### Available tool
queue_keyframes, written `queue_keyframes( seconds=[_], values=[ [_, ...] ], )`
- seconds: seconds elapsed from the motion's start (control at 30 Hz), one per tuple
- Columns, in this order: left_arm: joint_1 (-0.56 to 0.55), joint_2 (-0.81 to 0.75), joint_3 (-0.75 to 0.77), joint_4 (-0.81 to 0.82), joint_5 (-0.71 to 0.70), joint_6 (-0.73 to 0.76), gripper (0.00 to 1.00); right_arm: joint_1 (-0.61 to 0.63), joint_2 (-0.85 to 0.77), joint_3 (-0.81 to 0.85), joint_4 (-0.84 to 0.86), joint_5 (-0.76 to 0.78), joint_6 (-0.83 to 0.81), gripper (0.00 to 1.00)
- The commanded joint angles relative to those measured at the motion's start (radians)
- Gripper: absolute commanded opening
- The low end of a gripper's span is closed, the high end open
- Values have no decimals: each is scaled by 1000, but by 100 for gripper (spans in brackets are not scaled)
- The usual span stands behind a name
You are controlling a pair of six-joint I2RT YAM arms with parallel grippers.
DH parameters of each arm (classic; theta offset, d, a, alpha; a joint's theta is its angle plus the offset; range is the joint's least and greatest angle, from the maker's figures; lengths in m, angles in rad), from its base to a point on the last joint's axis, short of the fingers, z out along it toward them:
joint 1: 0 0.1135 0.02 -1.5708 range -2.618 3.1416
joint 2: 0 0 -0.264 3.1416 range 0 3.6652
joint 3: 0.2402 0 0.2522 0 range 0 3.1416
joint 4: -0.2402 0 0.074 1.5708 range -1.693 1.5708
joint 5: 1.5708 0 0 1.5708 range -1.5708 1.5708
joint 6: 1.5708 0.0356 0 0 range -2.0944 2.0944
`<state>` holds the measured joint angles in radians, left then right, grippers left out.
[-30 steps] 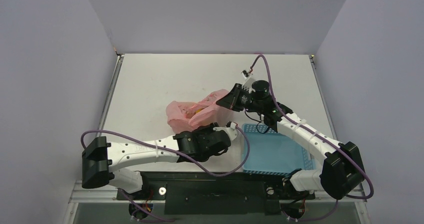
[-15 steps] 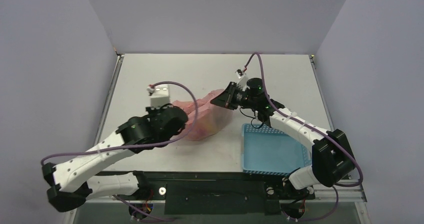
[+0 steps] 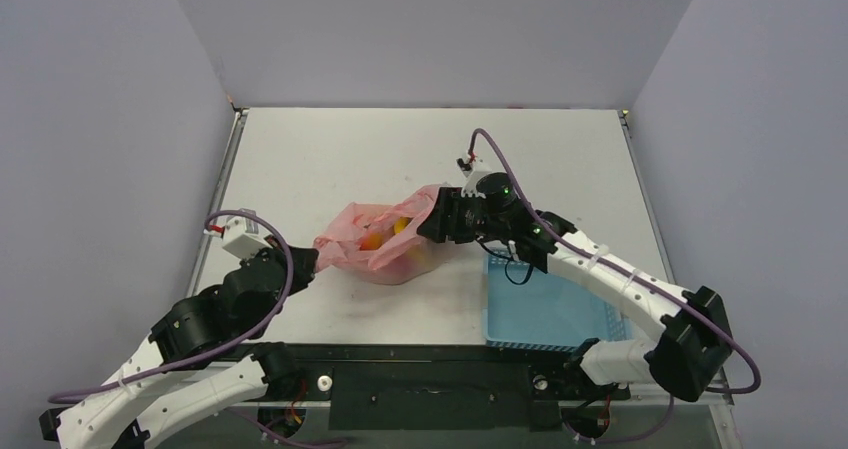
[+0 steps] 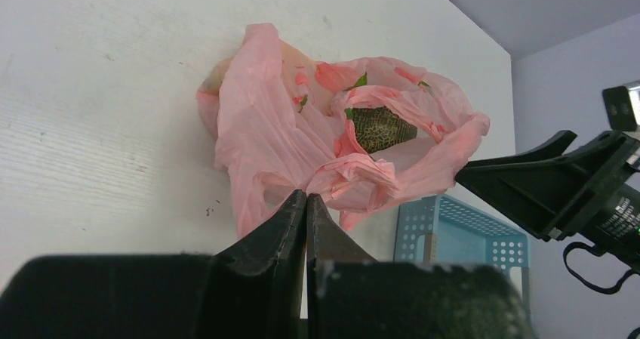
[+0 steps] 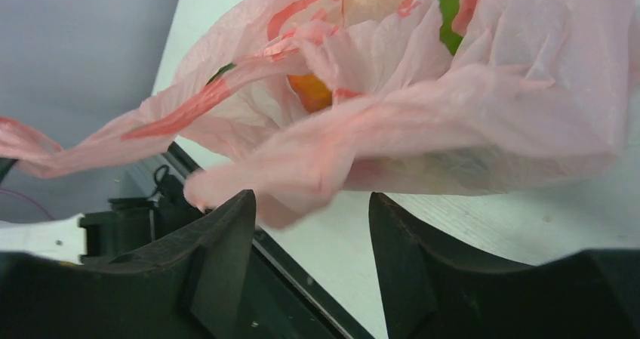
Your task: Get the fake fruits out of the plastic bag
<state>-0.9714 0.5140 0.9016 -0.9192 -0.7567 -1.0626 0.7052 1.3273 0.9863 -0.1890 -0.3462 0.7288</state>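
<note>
The pink plastic bag lies on the white table near the middle, its mouth stretched open. Orange and yellow fruits show through it. In the left wrist view the netted green melon sits inside the bag. My left gripper is shut on the bag's left edge, its fingertips pinching a pink fold. My right gripper is open at the bag's right side. In the right wrist view a loose bag fold hangs over its gap, and an orange fruit shows inside.
A blue perforated basket stands to the right of the bag under the right arm, and shows in the left wrist view. The table's front edge with a black rail runs just below the bag.
My left arm has swung from the bag's right side over to its left and now pinches the left edge. My right gripper has come down and left to the bag's right edge. The bag's mouth is pulled wider.
</note>
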Motion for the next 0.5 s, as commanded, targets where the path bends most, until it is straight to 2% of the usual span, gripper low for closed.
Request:
queue_keyframes(
  seconds=[0.0, 0.07, 0.1, 0.17, 0.2, 0.23, 0.27, 0.37, 0.47],
  values=[
    [5, 23, 10, 39, 38, -57, 0, 71, -124, 88, -173, 249, -183, 56],
    [5, 32, 16, 43, 49, -58, 0, 123, -143, 103, -207, 309, -209, 59],
    [5, 34, 16, 55, 52, -56, 0, 139, -149, 104, -216, 326, -203, 65],
    [5, 37, 17, 72, 61, -54, 0, 198, -160, 90, -213, 408, -118, 70],
    [5, 40, 16, 77, 68, -55, 0, 209, -163, 72, -171, 449, -10, 72],
    [5, 41, 15, 89, 72, -58, 0, 230, -173, 19, -125, 447, 42, 74],
    [5, 44, 12, 96, 81, -59, 0, 241, -180, -16, -1, 441, 144, 81],
    [4, 56, 17, 126, 97, -30, 0, 313, -181, -100, 143, 509, 281, 85],
    [5, 88, 51, 84, 95, -29, 0, 377, -130, -33, 95, 586, 280, 86]
  ],
)
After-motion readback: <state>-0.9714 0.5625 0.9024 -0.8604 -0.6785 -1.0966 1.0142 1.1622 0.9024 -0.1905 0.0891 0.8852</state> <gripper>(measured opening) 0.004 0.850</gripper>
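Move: The plastic bag lies open, its middle about 5 cm ahead of the right hand, 7 cm to its left and 15 cm below. In the bag, an orange fruit sits roughly 6 cm ahead of the right hand and 9 cm left, with a yellow fruit some 8 cm ahead and 4 cm left; the basket is around 29 cm right and 8 cm back. For the left hand, already pinching a bag corner, the bag's middle is about 12 cm ahead, 11 cm right and 20 cm down. The bag's right-hand rim comes clear of the right fingers as that hand draws back about 5 cm towards the bag's near side, rising some 4 cm and then dipping about 3, easing slightly left late on, its half-open fingers spreading nearly wide. The left hand keeps its pinch on the corner and slides about 2.5 cm right, towards the bag. ##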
